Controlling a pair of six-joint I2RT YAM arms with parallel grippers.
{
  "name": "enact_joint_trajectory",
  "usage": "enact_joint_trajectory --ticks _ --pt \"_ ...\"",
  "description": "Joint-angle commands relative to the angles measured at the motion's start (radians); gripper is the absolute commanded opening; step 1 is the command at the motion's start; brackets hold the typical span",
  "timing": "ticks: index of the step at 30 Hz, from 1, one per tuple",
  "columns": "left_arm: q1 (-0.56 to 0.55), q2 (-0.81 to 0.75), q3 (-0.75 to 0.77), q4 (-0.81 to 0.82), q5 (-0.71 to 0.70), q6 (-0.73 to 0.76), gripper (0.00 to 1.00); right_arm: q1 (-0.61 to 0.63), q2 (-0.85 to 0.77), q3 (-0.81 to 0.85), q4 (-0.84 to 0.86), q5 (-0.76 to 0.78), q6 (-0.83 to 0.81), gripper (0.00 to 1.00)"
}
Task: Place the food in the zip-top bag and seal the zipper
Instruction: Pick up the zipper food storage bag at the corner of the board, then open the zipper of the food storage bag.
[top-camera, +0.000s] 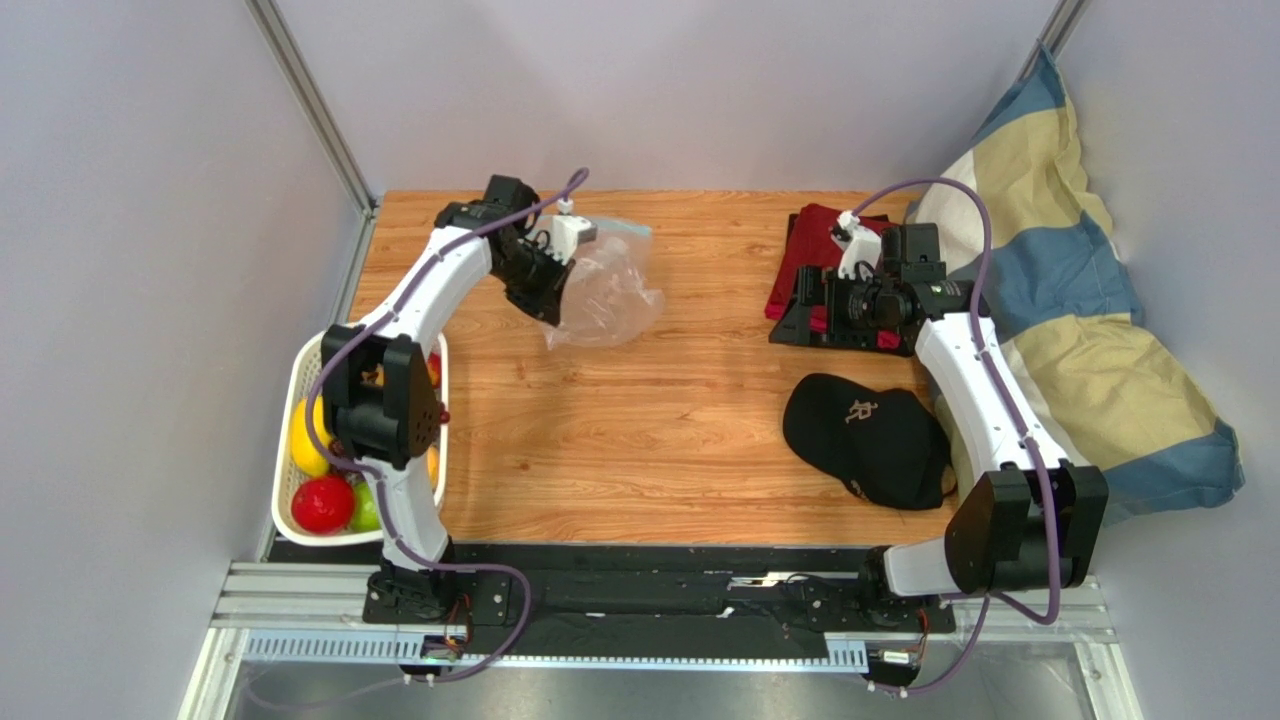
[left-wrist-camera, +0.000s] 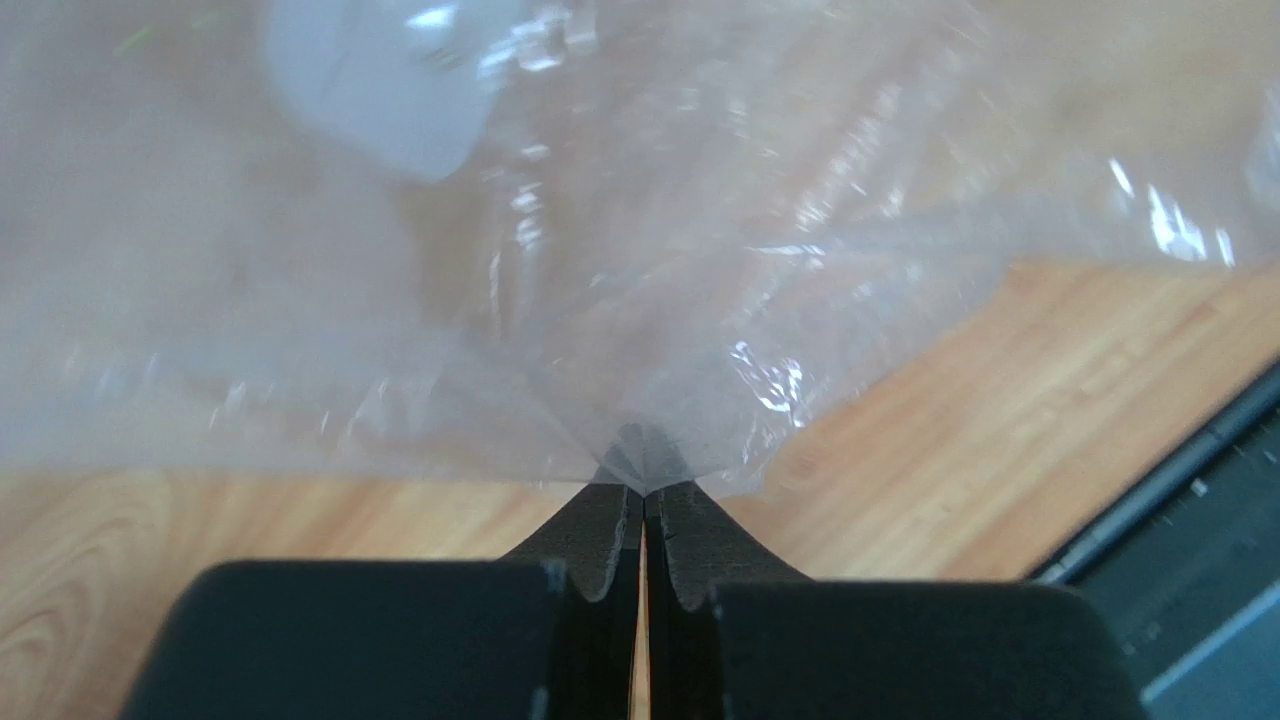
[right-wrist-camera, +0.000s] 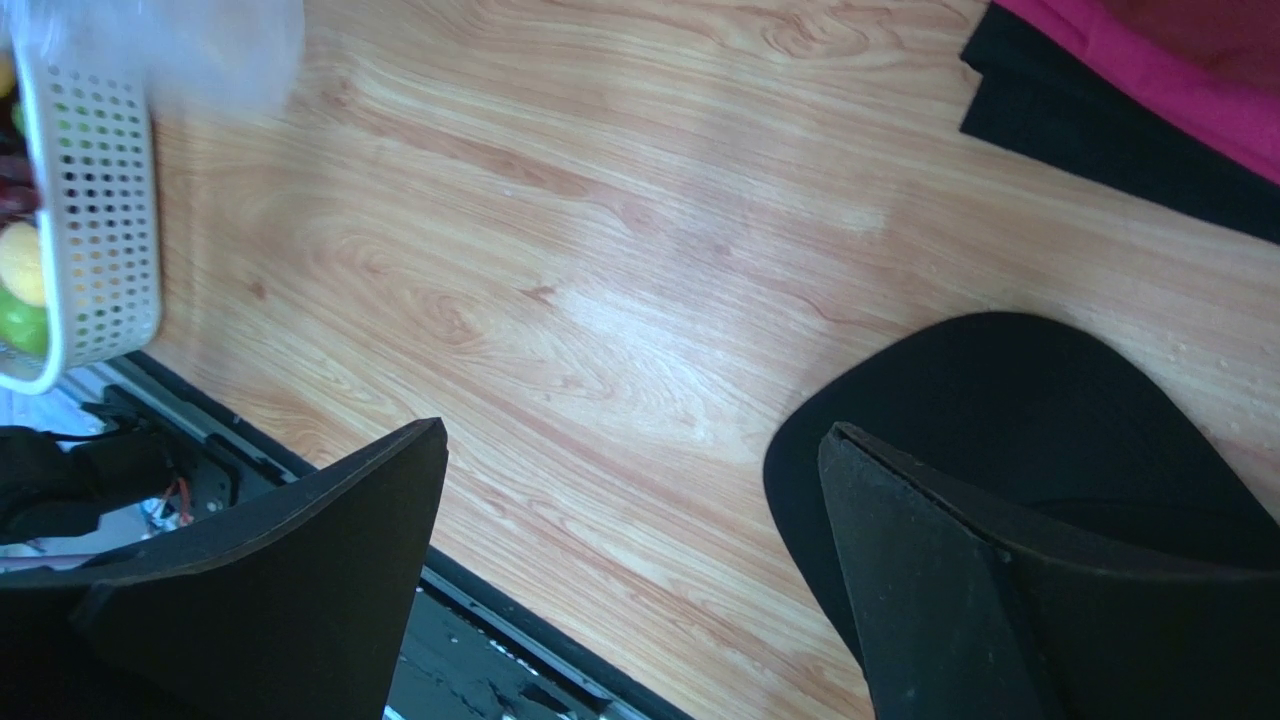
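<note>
The clear zip-top bag (top-camera: 604, 296) hangs crumpled at the back left of the table, its light blue zipper (top-camera: 625, 230) at the far edge. My left gripper (top-camera: 547, 294) is shut on a fold of the bag's plastic. In the left wrist view the bag (left-wrist-camera: 631, 225) fills the top, pinched at the gripper (left-wrist-camera: 643, 483), with its white label patch (left-wrist-camera: 376, 75) showing. The food stays in the white basket (top-camera: 289, 450): a red apple (top-camera: 322, 504), a yellow fruit (top-camera: 308, 432) and a green one (top-camera: 365, 512). My right gripper (right-wrist-camera: 631, 435) is open and empty above the table.
A black cap (top-camera: 867, 437) lies at the right front and also shows in the right wrist view (right-wrist-camera: 1037, 405). A dark red cloth on a black holder (top-camera: 819, 248) sits at the back right. A striped cushion (top-camera: 1082, 330) lies off the table's right edge.
</note>
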Motion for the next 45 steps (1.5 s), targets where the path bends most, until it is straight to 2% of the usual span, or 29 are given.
enact_joint_trajectory --ticks 1,7,10,15,19,25,26,28,29,31,32,34,35,37,38,39,40,41,42,43,45 --pt "-0.082 -0.168 -0.16 0.024 0.07 0.008 0.0 0.002 0.027 0.066 0.071 -0.103 0.07 1.0" --pt "-0.261 -0.432 -0.408 0.175 -0.043 0.089 0.0 0.012 0.095 0.098 0.147 -0.282 0.215 1.0" --pt "-0.308 -0.524 -0.485 0.249 -0.115 0.137 0.0 0.038 0.11 0.063 0.203 -0.357 0.272 1.0" --pt "-0.361 -0.603 -0.536 0.294 -0.129 0.186 0.0 0.116 0.121 -0.017 0.311 -0.416 0.323 1.0" --pt "-0.378 -0.633 -0.579 0.347 -0.169 0.211 0.0 0.148 0.173 -0.02 0.341 -0.55 0.377 1.0" --pt "-0.378 -0.627 -0.585 0.358 -0.192 0.191 0.0 0.194 0.184 -0.026 0.378 -0.654 0.418 0.92" --pt "-0.38 -0.629 -0.59 0.364 -0.197 0.185 0.0 0.212 0.178 -0.032 0.386 -0.657 0.421 0.81" --pt "-0.38 -0.637 -0.599 0.375 -0.201 0.179 0.0 0.229 0.164 -0.044 0.404 -0.663 0.421 0.66" --pt "-0.38 -0.638 -0.602 0.376 -0.207 0.171 0.0 0.239 0.158 -0.046 0.41 -0.663 0.42 0.53" --pt "-0.38 -0.652 -0.616 0.378 -0.209 0.163 0.0 0.239 0.14 -0.041 0.412 -0.661 0.406 0.41" --pt "-0.38 -0.656 -0.622 0.378 -0.206 0.156 0.0 0.239 0.133 -0.035 0.407 -0.661 0.391 0.24" --pt "-0.378 -0.678 -0.623 0.363 -0.203 0.143 0.0 0.237 0.12 0.009 0.328 -0.634 0.296 0.04" --pt "-0.38 -0.684 -0.617 0.349 -0.201 0.125 0.0 0.239 0.117 0.029 0.288 -0.617 0.245 0.0" --pt "-0.38 -0.696 -0.573 0.286 -0.217 0.085 0.11 0.237 0.109 0.104 0.151 -0.556 0.144 0.0" --pt "-0.375 -0.699 -0.555 0.263 -0.249 0.059 0.22 0.237 0.107 0.129 0.101 -0.528 0.019 0.0" --pt "-0.368 -0.713 -0.518 0.237 -0.253 0.016 0.48 0.239 0.104 0.156 0.058 -0.484 -0.038 0.0" --pt "-0.352 -0.724 -0.499 0.194 -0.25 -0.007 0.58 0.239 0.101 0.181 -0.024 -0.458 -0.11 0.0" --pt "-0.31 -0.736 -0.482 0.177 -0.225 -0.036 0.72 0.239 0.092 0.222 -0.054 -0.438 -0.208 0.0" --pt "-0.28 -0.762 -0.441 0.16 -0.199 -0.086 0.74 0.239 0.087 0.241 -0.08 -0.404 -0.264 0.0" --pt "-0.256 -0.771 -0.417 0.122 -0.151 -0.119 0.83 0.24 0.081 0.258 -0.127 -0.39 -0.309 0.0" --pt "-0.181 -0.782 -0.325 0.081 -0.103 -0.198 0.84 0.243 0.067 0.307 -0.174 -0.362 -0.45 0.0"
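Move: The left hand already pinches the zip-top bag by its lower left part, with the bag's middle about 9 cm right and 7 cm ahead of it, a little lower. From the right hand, empty and open, that bag lies some 30 cm left, 11 cm ahead and 8 cm lower. Around the right hand, the folded red cloth is about 15 cm ahead and 10 cm right, the black cap about 8 cm back and 13 cm right, both some 14 cm below. The right fingers shut on the zipper edge, after the open hand has swung about 15 cm left, rolling some 35 degrees to point more leftward; still pinching, it then rises about 4 cm. The left hand first brings the bag back some 13 cm and 6 cm right, waits while the right one closes, then opens, lets go and lifts about 5 cm. ##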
